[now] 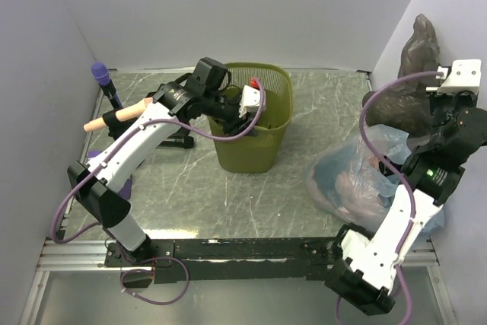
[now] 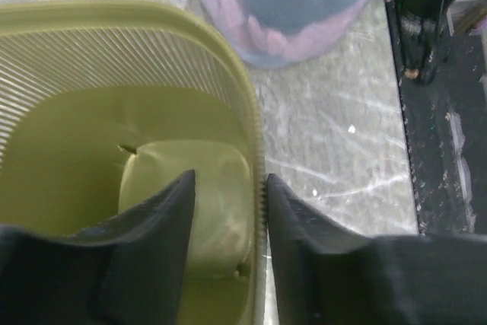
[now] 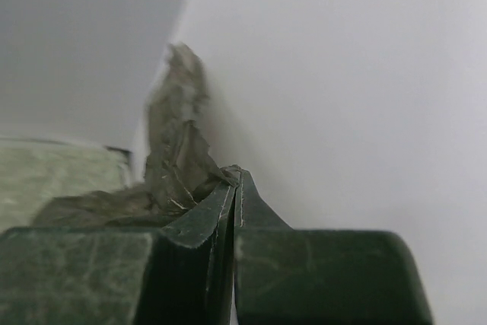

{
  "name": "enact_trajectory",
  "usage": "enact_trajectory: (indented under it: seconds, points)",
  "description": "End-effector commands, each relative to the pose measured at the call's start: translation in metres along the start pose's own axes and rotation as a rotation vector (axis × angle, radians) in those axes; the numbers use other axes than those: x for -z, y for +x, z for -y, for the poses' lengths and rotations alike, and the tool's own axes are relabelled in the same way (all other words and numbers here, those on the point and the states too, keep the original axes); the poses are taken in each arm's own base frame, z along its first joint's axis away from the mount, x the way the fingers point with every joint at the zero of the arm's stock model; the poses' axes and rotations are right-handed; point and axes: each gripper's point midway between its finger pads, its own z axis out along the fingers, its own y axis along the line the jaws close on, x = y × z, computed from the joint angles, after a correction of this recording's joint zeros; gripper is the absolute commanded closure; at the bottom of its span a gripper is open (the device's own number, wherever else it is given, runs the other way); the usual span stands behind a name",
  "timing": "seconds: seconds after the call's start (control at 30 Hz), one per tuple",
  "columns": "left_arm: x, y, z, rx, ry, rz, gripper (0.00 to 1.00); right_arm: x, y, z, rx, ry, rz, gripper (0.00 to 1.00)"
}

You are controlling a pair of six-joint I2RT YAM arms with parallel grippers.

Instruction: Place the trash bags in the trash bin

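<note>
The olive-green trash bin (image 1: 251,150) stands upright at the back centre of the table. My left gripper (image 1: 251,104) hangs over its near-left rim, open. In the left wrist view the left gripper (image 2: 230,179) straddles the bin's rim (image 2: 228,66), one finger inside and one outside, and the bin's floor shows bare. A dark grey crinkly trash bag (image 1: 417,51) rises against the right wall. My right gripper (image 1: 435,116) is beside it. In the right wrist view the right gripper (image 3: 237,174) is shut on a fold of that trash bag (image 3: 171,150).
A clear bluish bag (image 1: 358,180) with pinkish contents lies at the front right, and it shows as the bluish bag (image 2: 304,5) just beyond the bin. A purple-tipped object (image 1: 100,72) on a black stand sits at the back left. A black rail (image 1: 243,249) runs along the near edge.
</note>
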Motion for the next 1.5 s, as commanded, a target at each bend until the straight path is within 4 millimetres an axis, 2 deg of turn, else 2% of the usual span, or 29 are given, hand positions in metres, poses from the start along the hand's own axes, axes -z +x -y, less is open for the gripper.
enact_trajectory:
  seconds: [0.0, 0.1, 0.17, 0.33, 0.4, 0.43, 0.57, 0.63, 0.77, 0.87, 0.97, 1.03, 1.27, 1.33, 1.43, 1.47]
  points:
    - [0.023, -0.048, -0.004, -0.12, -0.079, 0.123, 0.46, 0.018, -0.065, -0.045, -0.146, -0.259, 0.217, 1.0]
    - [0.034, -0.068, -0.01, -0.126, -0.144, 0.177, 0.32, 0.032, -0.102, -0.071, -0.248, -0.443, 0.33, 1.0]
    - [0.043, -0.083, -0.019, -0.07, -0.204, 0.23, 0.25, 0.042, -0.129, -0.085, -0.328, -0.557, 0.378, 1.0]
    - [0.07, -0.117, -0.037, 0.105, -0.282, 0.406, 0.2, 0.059, -0.176, -0.115, -0.361, -0.761, 0.454, 1.0]
    - [0.08, -0.125, -0.046, 0.165, -0.311, 0.467, 0.19, 0.065, -0.191, -0.118, -0.368, -0.813, 0.491, 1.0]
    - [0.084, -0.13, -0.048, 0.222, -0.311, 0.503, 0.19, 0.066, -0.197, -0.119, -0.368, -0.833, 0.5, 1.0]
    - [0.094, -0.139, -0.051, 0.278, -0.309, 0.559, 0.19, 0.072, -0.225, -0.116, -0.35, -0.874, 0.56, 1.0]
    - [0.097, -0.139, -0.053, 0.303, -0.315, 0.569, 0.19, 0.078, -0.242, -0.111, -0.345, -0.887, 0.602, 1.0]
    - [0.107, -0.136, -0.061, 0.34, -0.353, 0.586, 0.19, 0.083, -0.265, -0.111, -0.356, -0.933, 0.655, 1.0]
    - [0.111, -0.131, -0.063, 0.352, -0.391, 0.581, 0.19, 0.089, -0.295, -0.1, -0.345, -0.927, 0.741, 1.0]
    - [0.117, -0.124, -0.061, 0.364, -0.423, 0.575, 0.19, 0.083, -0.323, -0.094, -0.345, -0.916, 0.825, 1.0]
    - [0.122, -0.119, -0.061, 0.368, -0.462, 0.564, 0.2, 0.073, -0.335, -0.102, -0.34, -0.92, 0.868, 1.0]
    - [0.168, -0.099, -0.061, 0.27, -0.712, 0.488, 0.18, 0.086, -0.381, -0.146, -0.356, -0.994, 1.057, 1.0]
    - [0.181, -0.092, -0.059, 0.267, -0.774, 0.466, 0.16, 0.083, -0.395, -0.153, -0.361, -0.955, 1.107, 1.0]
    - [0.204, -0.08, -0.056, 0.23, -0.898, 0.423, 0.15, 0.069, -0.414, -0.158, -0.397, -0.838, 1.159, 1.0]
    - [0.211, -0.074, -0.056, 0.217, -0.941, 0.403, 0.15, 0.065, -0.421, -0.152, -0.414, -0.781, 1.188, 1.0]
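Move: The bin's middle lies about 44 cm left of the right hand, some 12 cm ahead and 33 cm below; the right hand already holds the grey trash bag. The clear bluish bag lies some 9 cm left of that hand, roughly 2 cm back and 42 cm down. From the left hand, at the bin's near rim, the bin's middle is 11 cm ahead, 2 cm right and 14 cm below; the black microphone is some 13 cm ahead, 22 cm left, 28 cm down. Leftward in one broad sweep, some 36 cm, the right arm brings the pinched grey bag across towards the bin, rising about 24 cm and swinging its closed fingers counter-clockwise from forward to mostly left. The left hand, already loosening, opens wide and comes up off the near rim, drifting slightly forward, then draws away left to clear the bin. ##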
